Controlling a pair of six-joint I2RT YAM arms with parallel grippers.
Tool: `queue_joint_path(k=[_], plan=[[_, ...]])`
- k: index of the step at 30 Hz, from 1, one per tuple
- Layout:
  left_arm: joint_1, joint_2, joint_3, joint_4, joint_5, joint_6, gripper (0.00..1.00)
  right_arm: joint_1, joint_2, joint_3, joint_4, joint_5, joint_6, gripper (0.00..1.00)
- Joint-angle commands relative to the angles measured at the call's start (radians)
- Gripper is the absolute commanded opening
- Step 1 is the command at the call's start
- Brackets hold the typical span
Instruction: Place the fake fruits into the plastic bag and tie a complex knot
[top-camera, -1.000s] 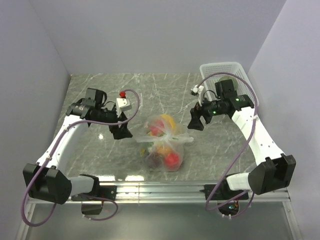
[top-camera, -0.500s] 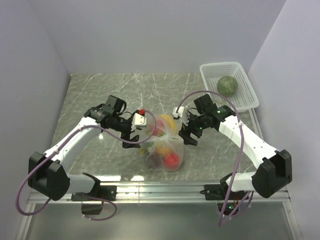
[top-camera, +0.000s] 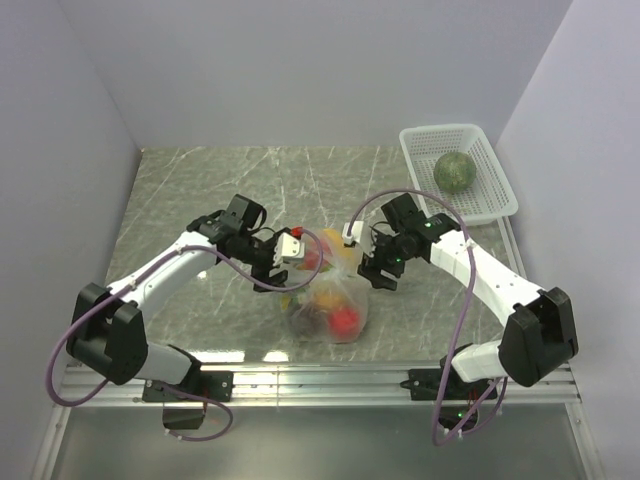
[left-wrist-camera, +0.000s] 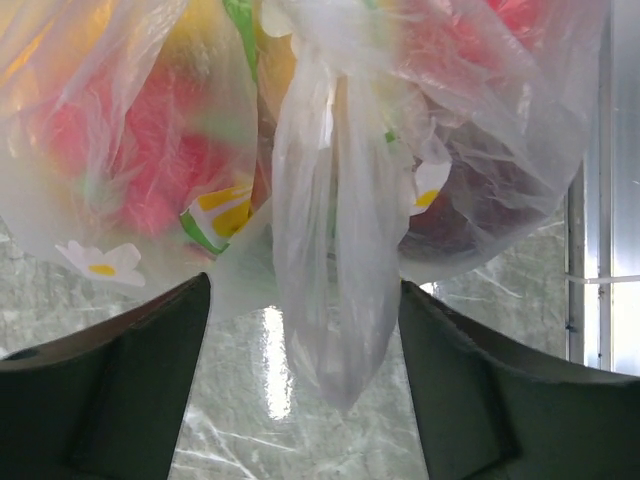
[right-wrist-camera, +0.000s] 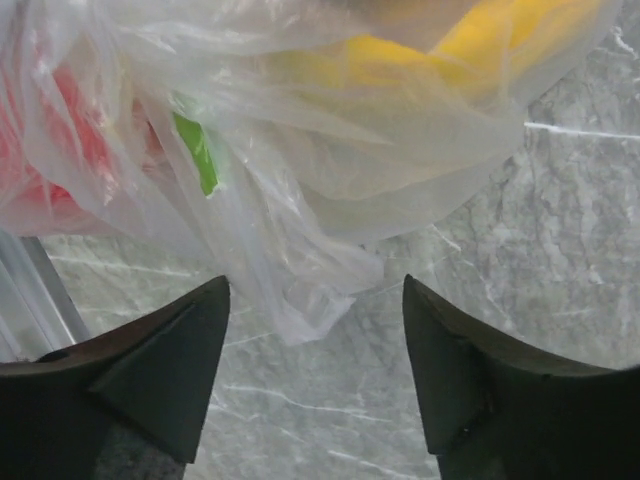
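Note:
The plastic bag (top-camera: 327, 297) lies mid-table with fake fruits inside: a red one (top-camera: 345, 320) and a yellow one (top-camera: 335, 241). The dull green melon (top-camera: 455, 170) sits apart in the white basket. My left gripper (top-camera: 279, 276) is at the bag's left side, open, and a twisted tail of the bag (left-wrist-camera: 335, 300) hangs between its fingers (left-wrist-camera: 130, 380) without being pinched. My right gripper (top-camera: 376, 276) is at the bag's right side, open, with another loose flap of the bag (right-wrist-camera: 300, 290) between its fingers (right-wrist-camera: 480, 380). A yellow banana shape (right-wrist-camera: 450, 50) shows through the film.
The white lattice basket (top-camera: 480, 140) stands at the back right against the wall. Grey walls close in the marble table (top-camera: 200, 190) on the left, back and right. A metal rail (top-camera: 330, 380) runs along the near edge.
Both arms have swung inward from the sides to the bag, one on each flank. Each now has a tail of the bag between its fingers, and both jaws have narrowed slightly.

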Motion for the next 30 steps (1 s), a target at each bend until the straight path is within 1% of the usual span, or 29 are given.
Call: queue_joint_path(k=[1,2,3,4,5,6,7,8,9,10,11,12,13,15,16,17,19,21,23,24,26,30], plan=[[-0.003,0.011,-0.012,0.043,0.003,0.006,0.77,0.004,-0.035,-0.023,-0.005,0.016,-0.024,0.79],[-0.003,0.011,-0.012,0.049,0.003,0.003,0.75,0.004,-0.038,-0.035,-0.003,0.016,-0.024,0.77],[-0.002,0.011,-0.010,0.051,0.004,0.000,0.73,0.006,-0.038,-0.037,0.001,0.020,-0.024,0.72],[-0.003,0.011,-0.009,0.054,0.009,-0.001,0.72,0.004,-0.035,-0.040,0.005,0.023,-0.021,0.70],[-0.003,0.011,-0.002,0.055,0.010,-0.001,0.69,0.003,-0.026,-0.039,0.009,0.023,-0.020,0.67],[-0.002,0.012,-0.002,0.057,0.010,-0.004,0.67,0.003,-0.021,-0.036,0.020,0.025,-0.015,0.58],[-0.003,0.017,0.004,0.058,0.010,-0.011,0.63,0.003,-0.012,-0.030,0.028,0.022,-0.014,0.46],[-0.003,0.018,0.008,0.058,0.010,-0.015,0.60,0.003,-0.004,-0.025,0.028,0.019,-0.014,0.46],[-0.003,0.023,0.010,0.055,0.010,-0.017,0.57,0.006,0.002,-0.017,0.025,0.017,-0.009,0.31],[-0.003,0.027,0.014,0.054,0.009,-0.021,0.48,0.003,0.014,-0.008,0.020,0.011,-0.008,0.25],[-0.002,0.029,0.021,0.051,0.009,-0.026,0.44,0.000,0.014,0.006,0.014,0.007,-0.008,0.18],[-0.003,0.031,0.019,0.042,0.004,-0.027,0.39,-0.009,0.013,0.010,0.005,0.002,-0.008,0.01],[-0.002,0.028,0.019,0.037,0.001,-0.024,0.27,-0.016,-0.001,0.015,0.002,0.000,-0.003,0.00],[0.001,0.024,0.011,0.025,-0.025,-0.026,0.12,-0.034,-0.019,0.029,-0.017,-0.003,-0.001,0.00],[0.007,0.015,0.008,0.017,-0.040,-0.029,0.00,-0.061,-0.041,0.033,-0.021,-0.003,0.002,0.00],[0.017,0.008,-0.002,0.017,-0.057,-0.035,0.01,-0.083,-0.050,0.046,-0.029,-0.006,0.002,0.00],[0.073,-0.015,-0.004,-0.004,-0.059,-0.043,0.00,-0.149,-0.076,0.061,-0.046,-0.004,-0.007,0.00],[0.138,-0.023,0.008,-0.041,-0.069,-0.025,0.01,-0.186,-0.087,0.079,-0.060,0.008,-0.027,0.00],[0.178,-0.038,0.027,-0.084,-0.085,0.005,0.00,-0.238,-0.091,0.098,-0.066,0.014,-0.038,0.00],[0.213,-0.046,0.030,-0.096,-0.091,0.023,0.01,-0.252,-0.090,0.104,-0.074,0.011,-0.046,0.00],[0.245,-0.060,0.042,-0.133,-0.097,0.041,0.00,-0.279,-0.081,0.113,-0.077,0.013,-0.049,0.00],[0.320,-0.074,0.028,-0.159,-0.112,0.097,0.00,-0.312,-0.070,0.069,-0.020,0.043,-0.075,0.00]])
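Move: The bag's left tail already hangs between the left hand's open fingers, about 1 cm below, and the right tail likewise at the right hand. The knotted neck lies some 7 cm right of the left hand, 1 cm ahead. From the right hand, the red fruit is about 9 cm back, 4 cm left and 6 cm down; the yellow fruit is roughly 6 cm ahead, 6 cm left and 6 cm down. Both hands shut on the bag's tails, then pull them apart, forward and up, each travelling about 7 cm. ##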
